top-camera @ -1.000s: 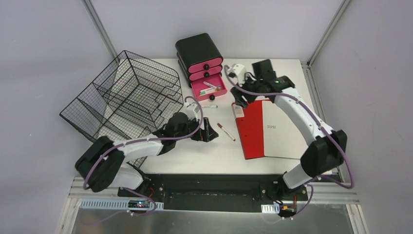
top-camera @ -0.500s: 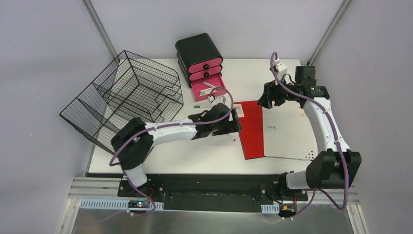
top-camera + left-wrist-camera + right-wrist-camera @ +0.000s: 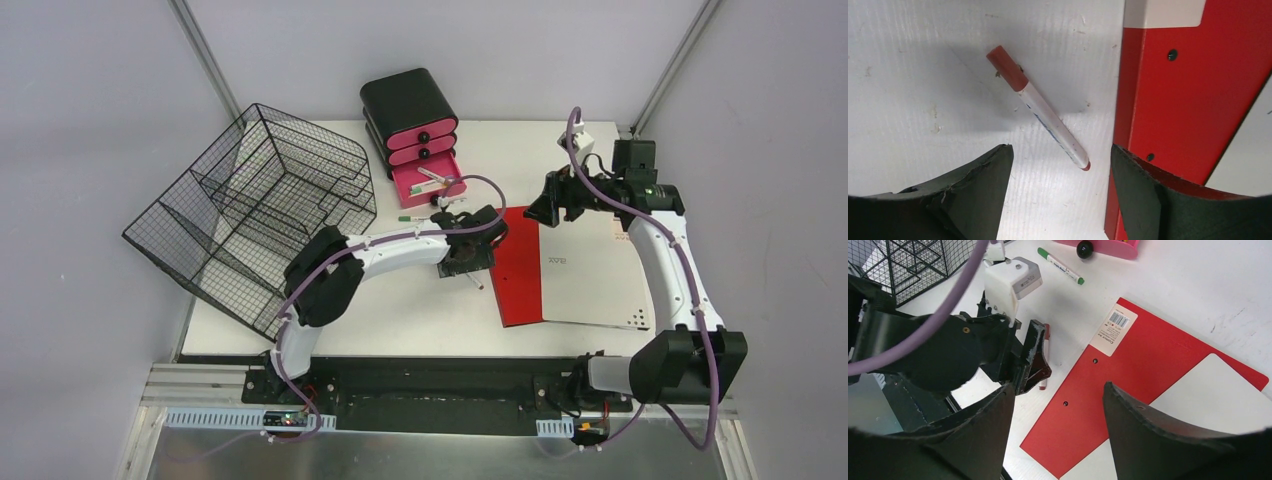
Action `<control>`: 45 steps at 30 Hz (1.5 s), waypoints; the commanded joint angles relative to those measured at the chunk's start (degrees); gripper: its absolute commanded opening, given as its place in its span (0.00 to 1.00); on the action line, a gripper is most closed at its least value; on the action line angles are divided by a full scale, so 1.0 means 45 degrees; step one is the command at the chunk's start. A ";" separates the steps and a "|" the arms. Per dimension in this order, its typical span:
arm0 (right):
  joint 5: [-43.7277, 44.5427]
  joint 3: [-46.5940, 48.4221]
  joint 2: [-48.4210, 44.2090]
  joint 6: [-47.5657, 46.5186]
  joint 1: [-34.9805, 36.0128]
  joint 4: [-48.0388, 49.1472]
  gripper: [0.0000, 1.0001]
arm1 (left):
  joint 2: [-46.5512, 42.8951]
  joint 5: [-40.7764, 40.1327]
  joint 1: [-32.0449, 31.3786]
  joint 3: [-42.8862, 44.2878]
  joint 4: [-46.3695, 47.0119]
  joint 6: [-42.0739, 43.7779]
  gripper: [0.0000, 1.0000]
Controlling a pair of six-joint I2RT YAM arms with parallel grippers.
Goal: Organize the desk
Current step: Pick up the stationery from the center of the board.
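Observation:
On the white desk (image 3: 420,310) a red-capped white marker (image 3: 1040,107) lies slanted beside the left edge of a red-and-white notebook (image 3: 570,265). My left gripper (image 3: 1060,150) hovers open just over the marker's lower end; one finger is over bare desk and the other over the notebook's red edge (image 3: 1188,100). In the top view this gripper (image 3: 470,255) covers most of the marker. My right gripper (image 3: 548,200) hangs open above the notebook's far left corner, holding nothing. In its wrist view the right gripper (image 3: 1058,387) looks down on the notebook (image 3: 1128,370) and the left gripper (image 3: 1033,360).
A black drawer unit (image 3: 410,120) stands at the back, its lowest pink drawer (image 3: 430,185) pulled open with pens inside. A green marker (image 3: 415,214) lies in front of it. A tilted black wire tray stack (image 3: 260,210) fills the left side.
My left arm swung right from beside the wire trays to over the red marker, its jaws narrowing a little. My right arm moved right, away from the drawer, and rose above the notebook.

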 commanded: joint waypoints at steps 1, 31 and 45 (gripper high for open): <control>-0.0339 0.0020 -0.0328 0.0020 0.0333 0.0409 0.67 | 0.0498 -0.0594 -0.0044 0.1278 -0.1810 -0.0477 0.72; 0.1330 0.0056 -0.0670 -0.0740 0.3201 0.0230 0.68 | 0.2625 -0.0422 -0.0051 0.3079 -0.4479 -0.0619 0.53; 0.1905 0.0042 -0.0723 -0.0925 0.3959 0.0213 0.68 | 0.2170 -0.1028 -0.0065 0.2016 -0.4686 -0.0474 0.35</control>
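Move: The red-capped marker lies just ahead of the left hand: its middle is about 2 cm forward, 2 cm to the left and 4 cm down, with its uncapped-looking end slanting back to the right between the open fingers. The red folder's middle is some 10 cm right of the marker and level with it. The green marker lies about 12 cm farther out than the red-capped one and 9 cm left of it. From the right hand, the red-capped marker is roughly 11 cm left, 3 cm back and 22 cm down. Down and leftward, the left hand sinks some 3 cm until its fingertips are close to the table astride the marker's near end, then slides level to the left and a little back, about 4 cm left in all. Its fingers tip steeper by some 20 degrees and narrow to about half their gap, the right one sweeping the near end along. The empty right hand shifts about 4 cm left above the folder, wrist tilting. ##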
